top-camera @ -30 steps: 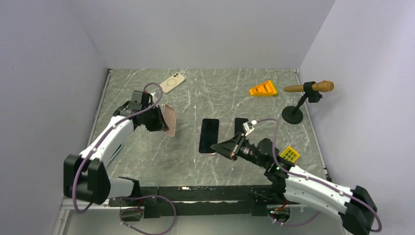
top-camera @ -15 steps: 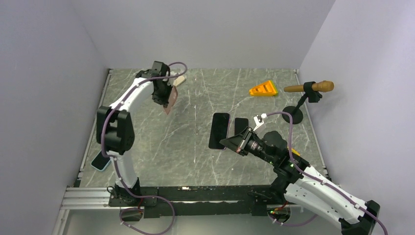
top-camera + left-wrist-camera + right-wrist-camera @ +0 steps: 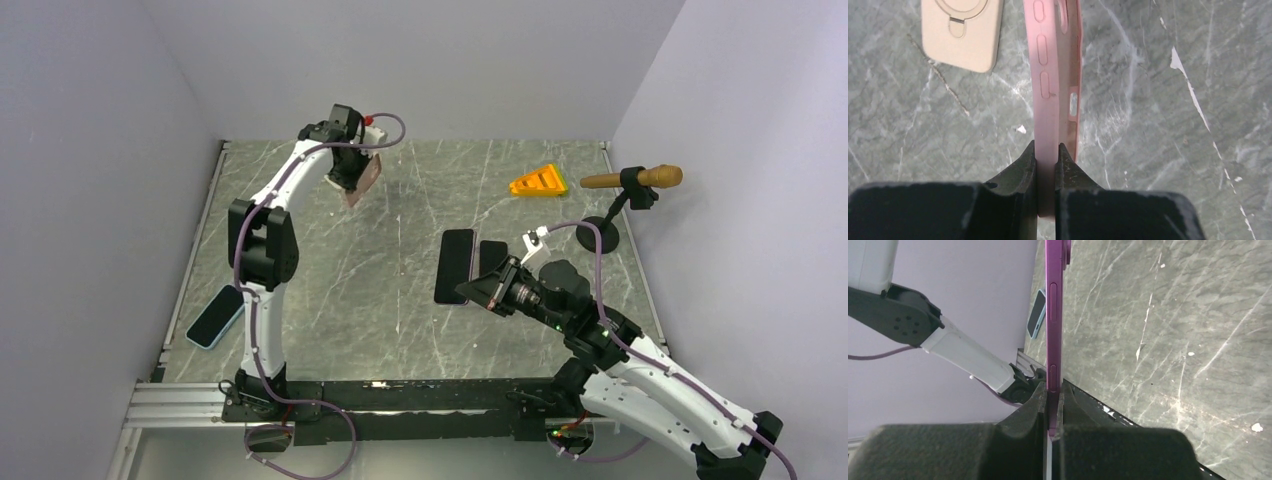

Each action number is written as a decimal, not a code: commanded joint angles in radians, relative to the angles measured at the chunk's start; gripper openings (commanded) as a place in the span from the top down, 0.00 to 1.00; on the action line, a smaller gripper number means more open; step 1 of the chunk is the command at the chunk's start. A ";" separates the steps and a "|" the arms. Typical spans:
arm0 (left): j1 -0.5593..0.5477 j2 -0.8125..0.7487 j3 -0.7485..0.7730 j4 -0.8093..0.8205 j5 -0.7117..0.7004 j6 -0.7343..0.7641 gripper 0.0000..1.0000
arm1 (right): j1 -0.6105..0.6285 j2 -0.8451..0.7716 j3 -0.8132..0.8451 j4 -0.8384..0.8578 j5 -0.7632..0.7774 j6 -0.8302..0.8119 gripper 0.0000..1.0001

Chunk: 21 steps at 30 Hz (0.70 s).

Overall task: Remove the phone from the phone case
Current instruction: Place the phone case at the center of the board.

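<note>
The empty pink phone case [image 3: 1048, 75] hangs edge-on above the table, and my left gripper [image 3: 1046, 147] is shut on its side wall. From above, the case [image 3: 364, 182] is at the back left under the stretched left arm, with the left gripper [image 3: 352, 180] on it. The purple phone [image 3: 1053, 315] is out of the case, and my right gripper [image 3: 1051, 387] is shut on its lower edge. It is held up, dark screen [image 3: 454, 266] towards the camera, near the table's middle right with the right gripper [image 3: 480, 290] below it.
A beige case [image 3: 962, 30] lies flat just left of the pink one. A second dark phone [image 3: 492, 256] lies beside the held phone, and a blue phone [image 3: 215, 316] at the front left. An orange wedge [image 3: 538, 181] and a microphone stand [image 3: 600, 235] are at the back right.
The left arm swung the pink case from mid-left to the back left, above the beige case. The right gripper carried the phone a little right and backward.
</note>
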 commanded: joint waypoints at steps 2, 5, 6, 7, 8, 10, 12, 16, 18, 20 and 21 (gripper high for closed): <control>-0.006 0.091 0.082 -0.046 0.065 0.081 0.98 | -0.004 -0.019 0.076 -0.018 0.046 -0.030 1.00; -0.005 0.124 0.122 -0.041 0.093 0.090 0.95 | -0.005 -0.013 0.065 -0.016 0.044 -0.020 1.00; -0.006 0.136 0.134 -0.039 0.082 0.091 0.93 | -0.005 -0.012 0.059 -0.011 0.041 -0.015 1.00; -0.005 0.152 0.151 -0.044 0.075 0.096 0.91 | -0.006 -0.009 0.052 -0.008 0.039 -0.009 1.00; -0.004 0.165 0.165 -0.046 0.063 0.100 0.90 | -0.005 -0.008 0.047 -0.005 0.038 -0.003 1.00; 0.003 0.189 0.186 -0.041 0.050 0.101 0.87 | -0.006 -0.001 0.039 -0.002 0.036 0.002 1.00; 0.013 0.202 0.192 -0.031 0.070 0.097 0.81 | -0.008 0.009 0.040 -0.001 0.034 0.002 1.00; 0.027 0.259 0.267 -0.065 0.094 0.087 0.64 | -0.007 0.036 0.051 0.009 0.031 -0.003 1.00; 0.028 0.289 0.320 -0.069 0.039 0.085 0.52 | -0.007 0.049 0.051 0.035 0.023 -0.002 1.00; 0.028 0.298 0.344 -0.019 -0.171 0.054 0.35 | -0.008 0.067 0.047 0.057 0.011 0.004 1.00; 0.036 0.290 0.351 0.010 -0.306 0.026 0.30 | -0.007 0.077 0.045 0.066 -0.001 0.007 1.00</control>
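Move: My left hand still grips the pink phone case on edge by its near end. The patch of board it goes down on has its middle some 7 cm ahead, 2 cm to the right and 12 cm below. The beige case lies about 12 cm ahead, roughly level sideways, also some 12 cm down. From my right hand, which holds the purple-edged phone, that patch is about 38 cm ahead, 32 cm left and 23 cm below. I lower my left hand about 5 cm to bring the pink case down to the board just short of the beige case, then open the fingers wide and let go. As they open, I carry the hand some 4 cm forward, level, over the case. Meanwhile my right hand keeps its grip on the phone and sinks about 2 cm. ##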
